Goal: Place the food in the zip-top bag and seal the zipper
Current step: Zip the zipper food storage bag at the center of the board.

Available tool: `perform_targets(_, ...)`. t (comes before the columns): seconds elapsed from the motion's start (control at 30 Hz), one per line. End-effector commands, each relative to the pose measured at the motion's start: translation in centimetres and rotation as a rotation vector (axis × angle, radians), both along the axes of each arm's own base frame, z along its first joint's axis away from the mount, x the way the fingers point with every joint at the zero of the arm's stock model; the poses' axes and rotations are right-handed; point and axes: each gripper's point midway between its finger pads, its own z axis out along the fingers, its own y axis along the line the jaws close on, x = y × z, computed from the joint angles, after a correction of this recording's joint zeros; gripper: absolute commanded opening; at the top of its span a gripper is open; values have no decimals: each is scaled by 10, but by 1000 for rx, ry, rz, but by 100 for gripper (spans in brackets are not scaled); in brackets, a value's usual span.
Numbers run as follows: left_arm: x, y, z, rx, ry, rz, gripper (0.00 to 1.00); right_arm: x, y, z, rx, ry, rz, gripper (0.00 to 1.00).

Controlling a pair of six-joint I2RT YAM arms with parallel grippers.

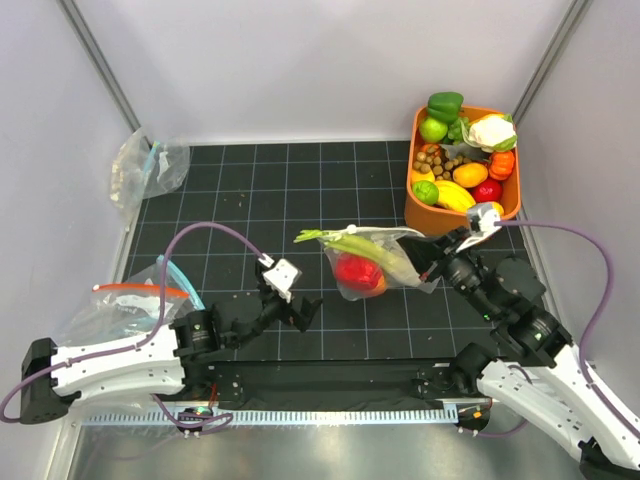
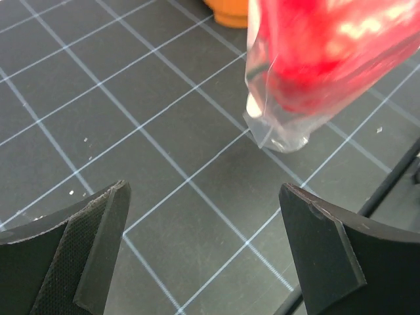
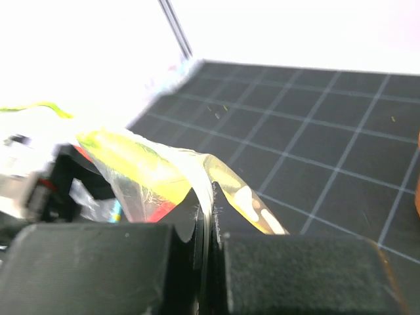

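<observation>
The dotted zip-top bag (image 1: 395,258) hangs above the mat, pinched at its right edge by my shut right gripper (image 1: 432,256). The celery stalk (image 1: 345,241) lies inside it, with its leafy end poking out to the left. A red vegetable (image 1: 358,271) fills the bag's bottom. In the right wrist view the shut gripper (image 3: 211,216) clamps the bag's film (image 3: 203,167) beside the celery (image 3: 131,154). My left gripper (image 1: 300,312) is open, low and left of the bag. In the left wrist view that gripper (image 2: 203,252) is empty, and the bag's lower corner (image 2: 275,131) hangs ahead. I cannot make out the zipper.
An orange basket (image 1: 418,215) of toy produce stands at the back right, close behind the right gripper. A clear bag with a teal strip (image 1: 145,165) lies at the back left corner. Another bag with a red-orange strip (image 1: 120,300) rests beside the left arm.
</observation>
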Motion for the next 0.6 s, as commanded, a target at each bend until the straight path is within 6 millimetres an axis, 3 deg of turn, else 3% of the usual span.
perform_targets(0.0,1,-9,39,-163,-42,-24,100,-18,-10,72,182,-117,19,1)
perform_targets(0.3,-16,-15,52,-287,-121,-163,100,-42,0,110,281,-124,148,1)
perform_targets(0.57,-39,-40,54,-309,-161,-354,100,-51,9,127,328,-116,223,1)
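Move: Hanging from the right hand's closed fingers, the zipper bag has its free zipper end about 13 cm ahead of the open left hand, 8 cm to its right and some 12 cm higher. From the right hand that end lies about 14 cm to the left and 8 cm ahead, nearly level. The red pepper in the bag is roughly 8 cm ahead of the left hand, 10 cm to its right and 4 cm above. Lifting the bag by its held zipper end, the right hand rises about 8 cm and draws back some 4 cm, keeping its pinch while its left side tips up and it turns a little counter-clockwise. The wide-open left hand first rises slightly, then slides back and to its right, turning some 15 degrees clockwise with its left side dipping; it grips nothing. ##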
